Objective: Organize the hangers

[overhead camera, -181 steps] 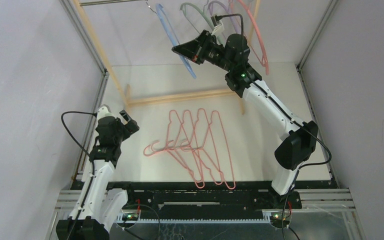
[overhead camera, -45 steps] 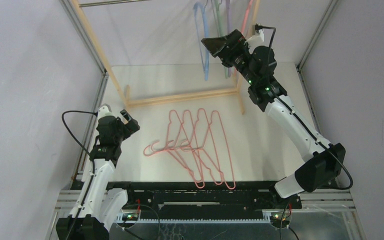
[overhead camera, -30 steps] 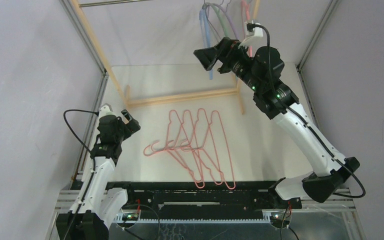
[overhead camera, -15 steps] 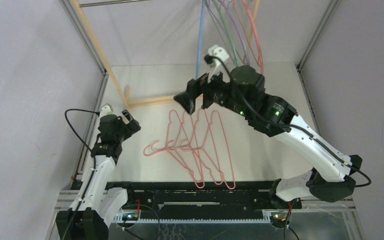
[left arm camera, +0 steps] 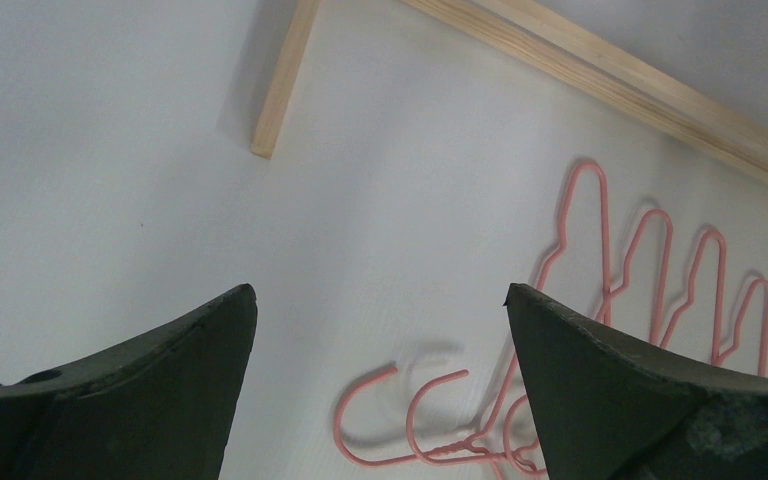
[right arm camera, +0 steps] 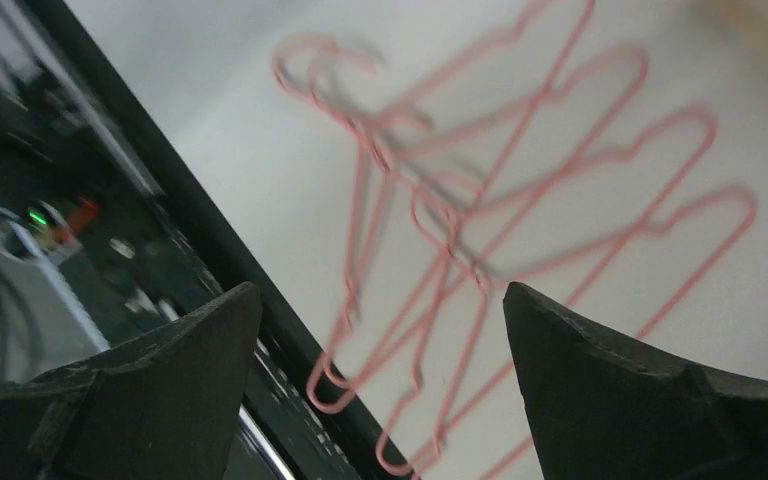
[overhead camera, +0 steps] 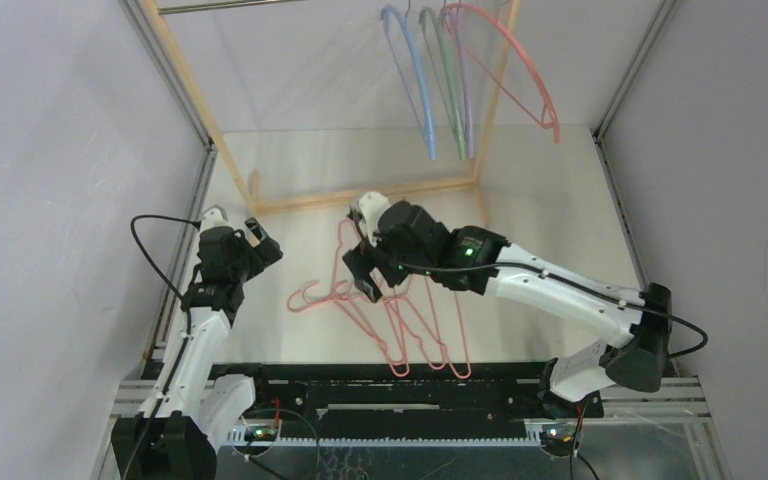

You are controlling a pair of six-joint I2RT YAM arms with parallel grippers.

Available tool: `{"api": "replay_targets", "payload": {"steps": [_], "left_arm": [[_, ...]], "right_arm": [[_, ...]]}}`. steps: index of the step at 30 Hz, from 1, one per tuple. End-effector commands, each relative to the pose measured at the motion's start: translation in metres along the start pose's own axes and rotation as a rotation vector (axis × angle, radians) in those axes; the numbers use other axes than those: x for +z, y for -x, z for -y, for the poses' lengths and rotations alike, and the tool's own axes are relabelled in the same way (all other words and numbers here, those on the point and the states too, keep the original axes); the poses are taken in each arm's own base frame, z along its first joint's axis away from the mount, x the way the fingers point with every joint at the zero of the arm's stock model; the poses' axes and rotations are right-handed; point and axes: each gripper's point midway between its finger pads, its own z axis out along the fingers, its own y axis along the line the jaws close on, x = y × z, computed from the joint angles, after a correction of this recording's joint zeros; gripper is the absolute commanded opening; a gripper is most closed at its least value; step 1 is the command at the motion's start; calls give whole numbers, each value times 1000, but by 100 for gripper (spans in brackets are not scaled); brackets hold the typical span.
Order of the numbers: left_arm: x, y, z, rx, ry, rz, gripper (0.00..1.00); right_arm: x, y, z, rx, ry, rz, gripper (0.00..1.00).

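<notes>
Several salmon-pink hangers [overhead camera: 400, 300] lie tangled on the white table, hooks to the left. A blue [overhead camera: 412, 75], a green [overhead camera: 450, 85], a lavender [overhead camera: 465, 100] and a pink hanger [overhead camera: 520, 60] hang from the rail at the top. My right gripper [overhead camera: 362, 275] hovers open just above the left part of the pile; its wrist view looks down on the blurred pink wires [right arm camera: 450, 250] between its empty jaws [right arm camera: 380, 290]. My left gripper [overhead camera: 263, 240] is open and empty, left of the pile, with the hooks [left arm camera: 338, 420] in front of it [left arm camera: 380, 295].
The wooden rack's base bar [overhead camera: 360, 192] crosses the table behind the pile, with a slanted post [overhead camera: 185, 80] at left and a short foot [left arm camera: 280, 80]. A black rail [overhead camera: 410, 375] runs along the near edge. Grey walls close both sides.
My right arm has swung down from the rail to just above the pink pile, now open. The hanging hangers have swung and fanned out. The left arm has barely moved.
</notes>
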Motion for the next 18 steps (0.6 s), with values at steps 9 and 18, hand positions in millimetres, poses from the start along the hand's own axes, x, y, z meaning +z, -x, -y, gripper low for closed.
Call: {"api": "replay_targets", "payload": {"steps": [9, 18], "left_arm": [[-10, 19, 10, -2, -40, 46, 99], [-12, 19, 10, 4, -43, 46, 100]], "right_arm": [[52, -148, 47, 10, -148, -327, 85], [77, -196, 64, 66, -170, -424, 60]]}}
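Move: The rightmost of the four pink hangers on the table lies under my right hand's way: its middle is about 24 cm below me, some 11 cm to the right and 4 cm ahead. The second hanger's middle is 6 cm to the left of that one, and the third's 12 cm to its left, all level. From my left hand the rightmost hanger lies about 31 cm right, 10 cm back and 11 cm lower. I drop my right hand fast, about 20 cm down and 8 cm to the right, easing off as it nears the rightmost pink hanger just right of and nearer than its neck. On the way I tip the fingers some 30 degrees steeper towards the table and draw them in from wide open to roughly two-thirds, over that hanger's near shoulder; contact can't be seen. ##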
